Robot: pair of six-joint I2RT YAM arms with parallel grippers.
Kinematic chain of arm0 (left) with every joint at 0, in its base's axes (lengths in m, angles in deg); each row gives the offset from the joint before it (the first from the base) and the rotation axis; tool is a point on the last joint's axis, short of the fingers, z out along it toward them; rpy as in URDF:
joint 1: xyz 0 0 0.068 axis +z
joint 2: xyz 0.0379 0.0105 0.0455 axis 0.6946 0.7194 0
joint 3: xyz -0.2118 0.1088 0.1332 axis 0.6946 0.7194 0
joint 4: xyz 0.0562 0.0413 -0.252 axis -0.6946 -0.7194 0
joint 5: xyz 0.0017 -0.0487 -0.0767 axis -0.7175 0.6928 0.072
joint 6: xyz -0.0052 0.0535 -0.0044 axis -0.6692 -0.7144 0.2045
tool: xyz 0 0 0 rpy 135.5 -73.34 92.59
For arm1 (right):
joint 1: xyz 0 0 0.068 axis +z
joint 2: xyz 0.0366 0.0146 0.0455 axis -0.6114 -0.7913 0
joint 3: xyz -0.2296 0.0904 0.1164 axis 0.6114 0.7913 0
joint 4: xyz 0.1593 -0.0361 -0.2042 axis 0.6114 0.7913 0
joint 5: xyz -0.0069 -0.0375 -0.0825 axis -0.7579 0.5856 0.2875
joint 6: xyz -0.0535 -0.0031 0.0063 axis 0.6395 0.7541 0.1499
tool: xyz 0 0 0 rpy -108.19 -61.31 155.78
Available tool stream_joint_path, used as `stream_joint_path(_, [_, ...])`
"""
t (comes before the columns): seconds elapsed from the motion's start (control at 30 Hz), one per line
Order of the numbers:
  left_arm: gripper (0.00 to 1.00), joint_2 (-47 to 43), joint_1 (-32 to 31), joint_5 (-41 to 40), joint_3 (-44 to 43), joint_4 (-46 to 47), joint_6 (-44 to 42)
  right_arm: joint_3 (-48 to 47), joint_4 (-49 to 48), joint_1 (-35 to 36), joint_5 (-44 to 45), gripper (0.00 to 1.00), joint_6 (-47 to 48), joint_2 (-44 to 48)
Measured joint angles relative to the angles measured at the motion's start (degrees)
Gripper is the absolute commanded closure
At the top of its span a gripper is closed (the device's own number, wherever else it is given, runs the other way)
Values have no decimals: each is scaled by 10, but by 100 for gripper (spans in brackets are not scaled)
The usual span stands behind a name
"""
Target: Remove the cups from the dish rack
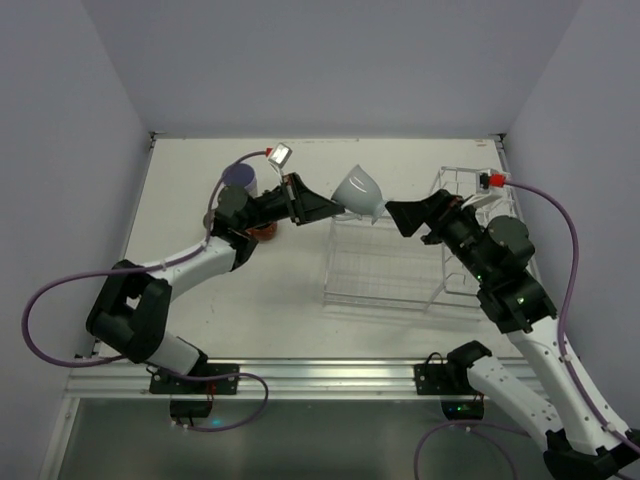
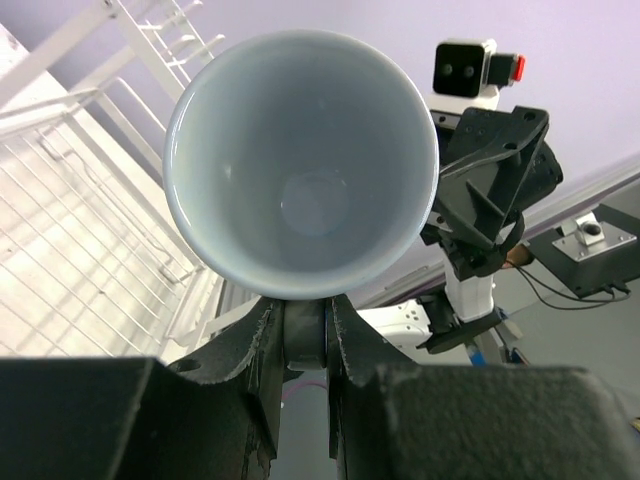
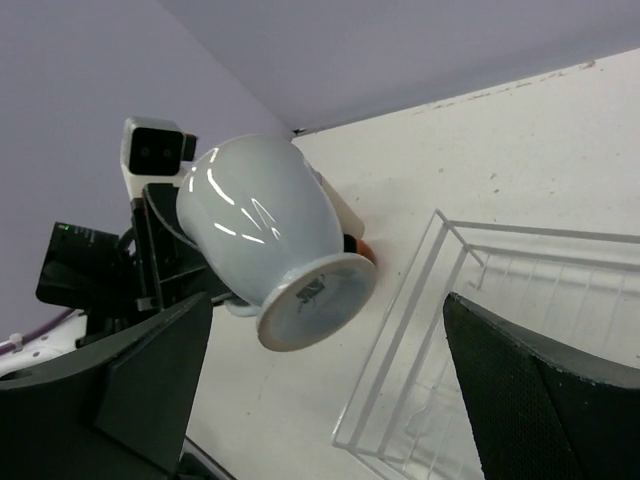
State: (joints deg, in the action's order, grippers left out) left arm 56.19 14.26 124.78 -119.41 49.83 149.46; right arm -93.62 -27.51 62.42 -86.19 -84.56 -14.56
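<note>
My left gripper [image 1: 338, 208] is shut on the handle of the short light blue-grey cup [image 1: 358, 190] and holds it in the air over the left side of the dish rack [image 1: 400, 275]. In the left wrist view the cup [image 2: 300, 165] gapes toward the camera, its handle pinched at the gripper [image 2: 303, 335]. My right gripper [image 1: 397, 217] stands open just right of the cup and apart from it. In the right wrist view the cup's foot [image 3: 318, 298] faces my wide-open gripper [image 3: 330, 390]. The white wire rack [image 3: 450, 350] lies below.
A lavender tumbler [image 1: 240, 178] stands on the table at the back left. An orange-red mug [image 1: 264, 232] sits beside it, mostly hidden under my left arm. The rack's taller basket section [image 1: 470, 200] rises behind my right wrist. Walls close the table on three sides.
</note>
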Motion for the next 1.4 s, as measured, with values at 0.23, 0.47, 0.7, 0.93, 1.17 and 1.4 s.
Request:
stream_joint_path(0.23, [100, -63, 35, 1, 2, -80, -60, 16, 28, 0, 42, 1, 6, 23])
stream_joint_path(0.47, [100, -122, 73, -28, -3, -243, -186, 17, 58, 0, 60, 1, 11, 46])
stream_joint_path(0.7, [100, -134, 106, -82, -15, -394, -297, 27, 78, 0, 69, 1, 15, 75])
stream_joint_path(0.93, [100, -135, 130, -174, -44, -510, -396, 33, 86, 0, 73, 1, 17, 82])
stream_joint_path(1.17, [100, -137, 125, -251, -45, -566, -458, 36, 88, 0, 72, 1, 17, 81])
stream_joint_path(1.4, [100, -130, 83, -341, -45, -591, -502, 50, 84, 0, 69, 1, 16, 81])
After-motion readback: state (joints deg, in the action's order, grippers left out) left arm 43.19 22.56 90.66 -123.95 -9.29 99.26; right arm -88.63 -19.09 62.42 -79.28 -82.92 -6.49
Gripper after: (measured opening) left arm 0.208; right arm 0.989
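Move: About 13 cm ahead of the left hand, 18 cm to its left and 27 cm below, the orange mug marks the unloading area for the held white cup. The purple cup stands about 9 cm farther out than the mug and 5 cm more to the left; the grey mug is roughly 11 cm left of it. The rack's lower tray is 3 cm ahead and 12 cm right of the hand, 29 cm down. From the right hand, the orange mug lies some 15 cm ahead, 30 cm left, 32 cm below. Swinging away from the rack towards the orange mug, the left hand keeps its pinch on the cup's handle and goes about 13 cm left and 9 cm forward, rising slightly before sinking to 11 cm lower. The wrist turns some 60 degrees, bringing the fingers from sideways to forward-right and tipped down. The empty right hand, fingers still wide open, sinks 4 cm and draws 3 cm right. ##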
